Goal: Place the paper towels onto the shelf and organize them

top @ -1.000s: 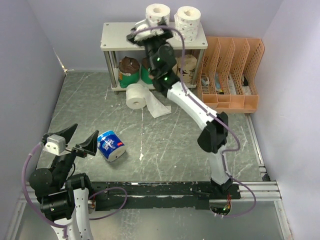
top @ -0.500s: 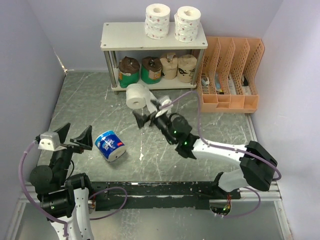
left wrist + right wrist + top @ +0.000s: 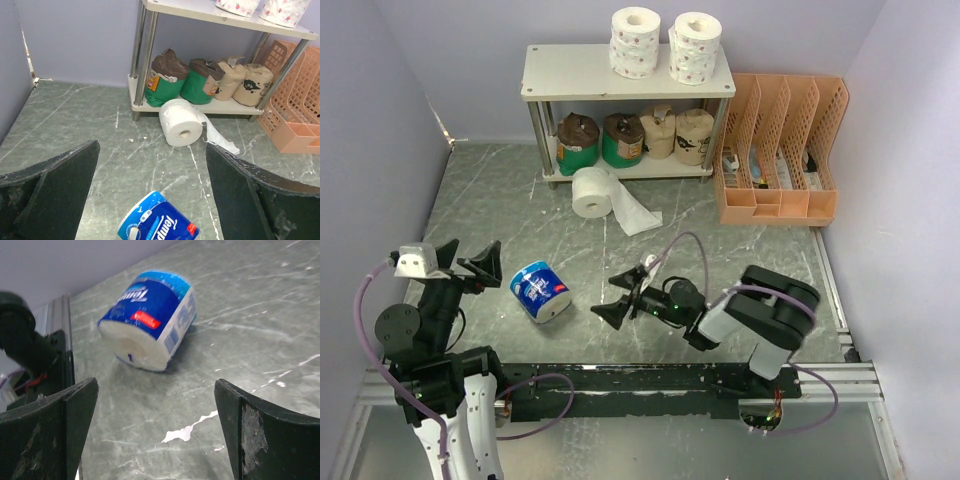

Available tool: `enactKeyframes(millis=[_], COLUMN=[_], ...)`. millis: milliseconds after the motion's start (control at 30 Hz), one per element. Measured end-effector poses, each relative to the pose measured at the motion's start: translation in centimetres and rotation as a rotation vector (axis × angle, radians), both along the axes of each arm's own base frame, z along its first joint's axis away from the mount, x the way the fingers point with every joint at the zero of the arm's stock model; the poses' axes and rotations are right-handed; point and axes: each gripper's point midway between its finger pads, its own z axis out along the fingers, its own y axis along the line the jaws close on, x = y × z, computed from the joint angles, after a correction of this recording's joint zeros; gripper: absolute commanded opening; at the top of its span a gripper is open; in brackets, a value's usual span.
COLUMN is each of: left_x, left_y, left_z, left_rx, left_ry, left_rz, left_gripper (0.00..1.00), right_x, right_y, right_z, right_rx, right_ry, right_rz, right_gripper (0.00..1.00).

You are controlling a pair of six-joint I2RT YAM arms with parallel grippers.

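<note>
The shelf [image 3: 570,75] stands at the back. Two stacks of white patterned paper towels [image 3: 635,42] sit on its top board. Two green-wrapped rolls [image 3: 578,143] and two tan rolls [image 3: 694,136] fill the lower tier. A plain white roll [image 3: 592,192] with a loose sheet lies on the floor in front of the shelf [image 3: 150,7]. A blue-white wrapped roll [image 3: 541,292] lies on its side near the front. My left gripper [image 3: 470,262] hovers open just left of it. My right gripper [image 3: 618,296] is low, open and empty, to the right of that roll [image 3: 147,320].
An orange perforated file organizer [image 3: 780,150] stands right of the shelf against the back wall. Purple walls close in the left, back and right sides. A black rail [image 3: 640,380] runs along the near edge between the arm bases.
My right arm has swung away from the shelf top, down across the table, and now sits low near the front facing the blue roll. The left gripper has shifted slightly left.
</note>
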Motion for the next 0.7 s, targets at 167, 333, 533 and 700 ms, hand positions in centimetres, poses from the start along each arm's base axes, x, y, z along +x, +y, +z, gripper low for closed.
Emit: enactKeyframes(millis=[167, 333, 533, 700], left_x=[0.1, -0.1, -0.1, -0.1], left_y=[0.4, 0.7, 1.0, 1.2], left_z=[0.1, 0.2, 0.1, 0.0], left_rx=[0.014, 0.018, 0.019, 0.020], left_ry=[0.000, -0.009, -0.013, -0.012], left_rz=[0.021, 0.042, 0.059, 0.066], left_gripper=[0.99, 0.99, 0.99, 0.99], right_x=[-0.9, 0.3, 1.9, 2.7], right_y=[2.7, 5.4, 7.7, 9.4], right_z=[-3.7, -6.2, -5.4, -4.7], right_rx=[-0.036, -0.058, -0.034, -0.006], right_ry=[-0.011, -0.021, -0.105, -0.145], right_rz=[0.136, 0.171, 0.169, 0.189], right_gripper=[1.00, 1.00, 1.00, 1.00])
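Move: About 19 cm to the right hand's left, some 3 cm ahead and 6 cm lower, lies the blue-wrapped towel roll, its near end facing the open fingers. The unwrapped roll stands some 30 cm ahead and 5 cm to the left, also about 6 cm down; the left green pack on the shelf is about 41 cm ahead, 9 cm left and slightly lower. From the left hand the blue-wrapped roll is 5 cm ahead, 5 cm right and roughly 27 cm below. Sweeping left towards the near end of the blue-wrapped towel roll, the right hand covers about 9 cm, sinking some 6 cm at first, then easing forward a little and rising about 1.5 cm. The wrist swings roughly 10 degrees counter-clockwise, and the wide-open fingers come close around the roll's end without closing; contact can't be made out. ##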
